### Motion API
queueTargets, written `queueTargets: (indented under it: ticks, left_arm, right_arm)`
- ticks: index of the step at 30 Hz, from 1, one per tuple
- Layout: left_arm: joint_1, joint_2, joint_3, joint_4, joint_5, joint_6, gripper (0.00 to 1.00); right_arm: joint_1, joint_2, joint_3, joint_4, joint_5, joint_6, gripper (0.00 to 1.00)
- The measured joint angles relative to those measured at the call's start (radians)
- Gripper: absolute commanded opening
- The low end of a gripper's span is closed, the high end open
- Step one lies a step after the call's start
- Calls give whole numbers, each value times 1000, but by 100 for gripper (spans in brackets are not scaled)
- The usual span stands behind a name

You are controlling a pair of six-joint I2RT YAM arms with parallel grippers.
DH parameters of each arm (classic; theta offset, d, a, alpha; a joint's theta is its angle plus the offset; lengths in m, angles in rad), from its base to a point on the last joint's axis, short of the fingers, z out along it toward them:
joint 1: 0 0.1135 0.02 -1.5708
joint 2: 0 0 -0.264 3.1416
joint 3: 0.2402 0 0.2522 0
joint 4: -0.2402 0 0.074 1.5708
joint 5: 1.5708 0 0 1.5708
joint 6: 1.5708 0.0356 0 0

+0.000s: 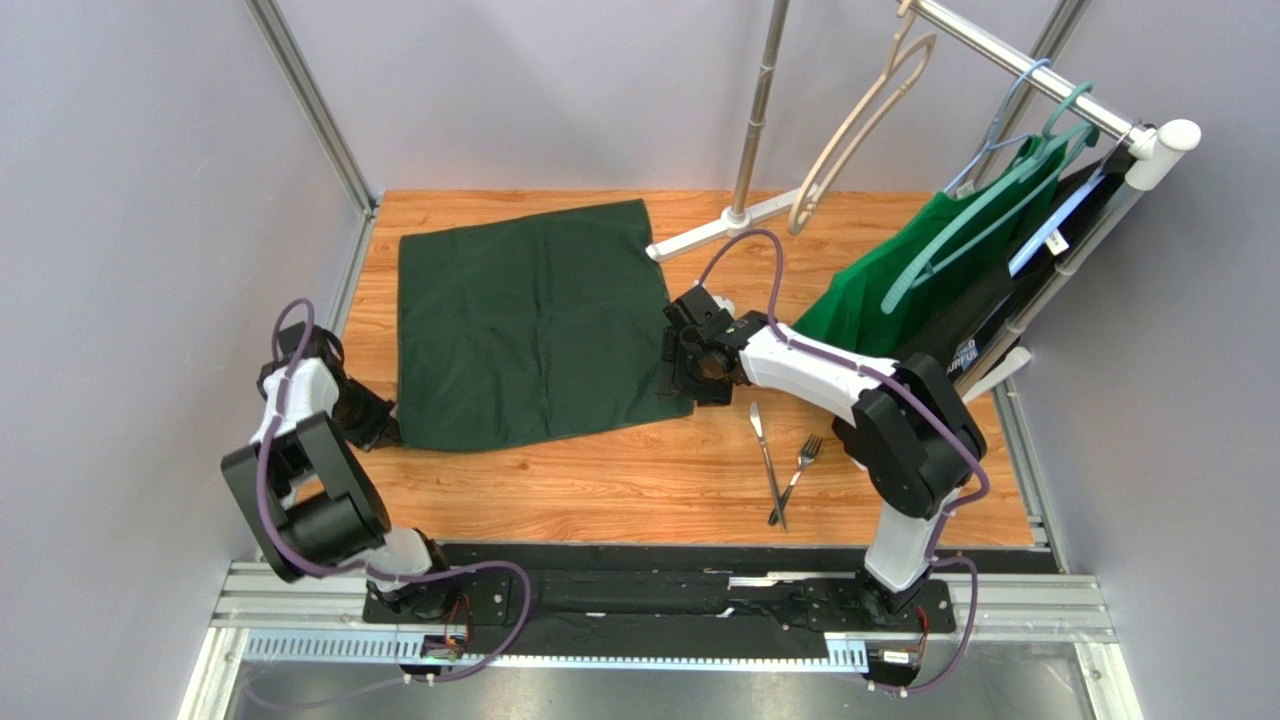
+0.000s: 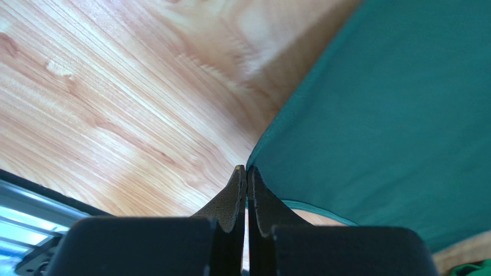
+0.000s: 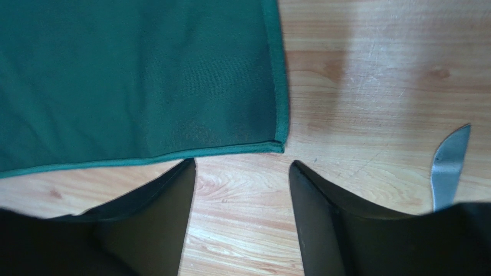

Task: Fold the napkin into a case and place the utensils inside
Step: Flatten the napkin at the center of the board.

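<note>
The dark green napkin [image 1: 526, 323] lies spread flat on the wooden table [image 1: 631, 480]. My left gripper [image 1: 379, 420] is at its near left corner. In the left wrist view the fingers meet at the cloth's edge [image 2: 246, 168], shut on that corner of the napkin [image 2: 392, 115], which lifts slightly. My right gripper [image 1: 694, 360] stands open at the near right corner. In the right wrist view its gripper [image 3: 242, 164] hangs over bare wood just short of the napkin's corner [image 3: 279, 144]. The utensils, a knife [image 1: 762, 438] and a fork [image 1: 804, 458], lie right of the napkin; the knife tip [image 3: 449, 164] shows beside the right finger.
A clothes rack's white base [image 1: 721, 225] stands to the right of the napkin's far right corner. A brighter green garment [image 1: 887, 285] on a teal hanger droops from the rail at the right. Grey walls and metal posts close in the table.
</note>
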Motion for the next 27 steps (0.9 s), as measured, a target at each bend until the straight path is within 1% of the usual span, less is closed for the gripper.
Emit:
queueTargets:
  ticks: [3,7,14,18,20,24,26,27]
  left_arm:
    - [-10,-94,-1,-3,4,-23,0]
    - [-10,-168,-2,-11,1,-39,0]
    - [-10,-202,-10,-18,-3,-42,0]
    - [-11,-203,-26,-18,11,-53,0]
    - [-11,-206,-36,-17,19,-60,0]
    - [-11,-233,-55,-16,23,-71,0]
    - [-11,-259,-63,-16,23,-78,0]
    - [-11,-272,-66,-13,23,-80,0]
  right_arm:
    - [0,60,11,-10,23,91,58]
    - [2,117,52,-40,70,170,58]
    - [20,148,86,-92,149,250,56]
    - [68,175,122,-138,231,280,53]
    - [91,188,136,-164,261,298,47]
    - [108,197,143,-195,304,331,21]
    - [108,198,144,-198,304,348,5]
    - [108,198,145,-199,305,349,0]
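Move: The napkin's near-right corner lies flat on the board about 4 cm below the open right gripper and 1 cm to its right. From that gripper, the knife's middle is some 13 cm right and 8 cm back, and the fork's about 17 cm right and 10 cm back. The left gripper already pinches the near-left corner just off the board; from it the near-right corner is roughly 45 cm right, 3 cm ahead and 3 cm lower. Drop the right gripper about 4 cm onto the napkin's near-right corner, turning it some 20 degrees clockwise and rolling its left side down, then close the fingers to pinch the hem there, mostly late in the move. Meanwhile keep the left pinch shut and raise that corner about 4 cm, tilting the fingertips slightly forward and easing a centimetre right. ##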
